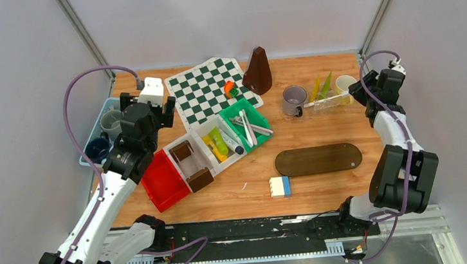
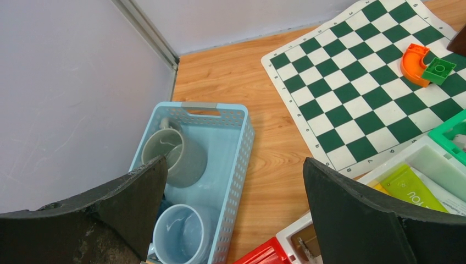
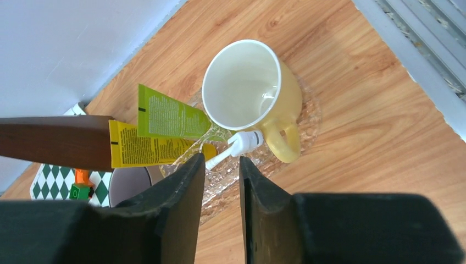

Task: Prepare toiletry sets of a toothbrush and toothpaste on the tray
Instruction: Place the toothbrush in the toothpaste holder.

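A pale yellow mug [image 3: 250, 93] stands empty on the clear glass tray [image 3: 310, 124]. A green tube [image 3: 170, 118], a yellow tube [image 3: 148, 148] and a white toothbrush [image 3: 237, 144] lie on the tray beside it, and a grey mug [image 3: 129, 184] stands just past its end. My right gripper [image 3: 221, 159] hovers above the toothbrush, jaws a narrow gap apart with nothing between them. My left gripper [image 2: 235, 162] hangs wide open over the edge of a light blue basket [image 2: 242, 143] holding a grey-green mug [image 2: 176, 157] and a light blue mug [image 2: 178, 234].
A dark blue mug [image 1: 97, 148] also sits in the basket. A red bin [image 1: 164, 180], a white bin with tubes [image 1: 216, 143] and a green bin with toothbrushes [image 1: 246, 124] lie mid-table. A chessboard [image 1: 204, 89], a brown pyramid [image 1: 257, 71] and a dark oval board [image 1: 317, 159] are nearby.
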Robot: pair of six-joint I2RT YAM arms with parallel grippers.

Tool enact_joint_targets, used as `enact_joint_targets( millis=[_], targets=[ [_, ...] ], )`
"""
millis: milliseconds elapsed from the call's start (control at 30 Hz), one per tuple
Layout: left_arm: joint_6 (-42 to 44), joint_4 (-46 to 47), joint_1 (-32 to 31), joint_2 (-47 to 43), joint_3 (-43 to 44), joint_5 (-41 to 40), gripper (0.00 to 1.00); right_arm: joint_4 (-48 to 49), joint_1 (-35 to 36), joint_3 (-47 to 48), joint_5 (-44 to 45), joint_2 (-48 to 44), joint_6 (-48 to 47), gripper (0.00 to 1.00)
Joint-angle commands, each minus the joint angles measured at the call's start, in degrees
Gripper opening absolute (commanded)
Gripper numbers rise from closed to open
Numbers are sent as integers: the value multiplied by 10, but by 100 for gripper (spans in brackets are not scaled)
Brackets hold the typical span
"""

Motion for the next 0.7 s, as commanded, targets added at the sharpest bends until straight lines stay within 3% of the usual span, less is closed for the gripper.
enact_joint_targets(
  millis=[0,333,667],
  targets=[
    [-7,21,4,-6,0,4,100,-90,2,59,50,-17,-13,35],
    [-7,18,4,-2,1,6,100,-244,2,180,65,69,-15,48],
    [-7,18,4,-3,1,5,100,-314,12,263,54,151,-17,50]
  ],
)
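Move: The toothbrush already lies free on the clear holder. From the right hand its near end is about 5 cm ahead, 4 cm left and 9 cm below. The yellow mug stands about 4 cm beyond that end, while the green tube is roughly 7 cm ahead of the hand and 11 cm left, both about 8 cm lower than the hand. From the left hand the brush's near end is some 13 cm ahead, 70 cm right and 22 cm below. Open the right gripper from a quarter to about half while easing it right and a little back and up, clear of the toothbrush; then bring it slightly forward and down about 3 cm from that high point, tipping the fingers some 20 degrees downward towards the brush's near end beside the mug handle. Touch nothing yet. ##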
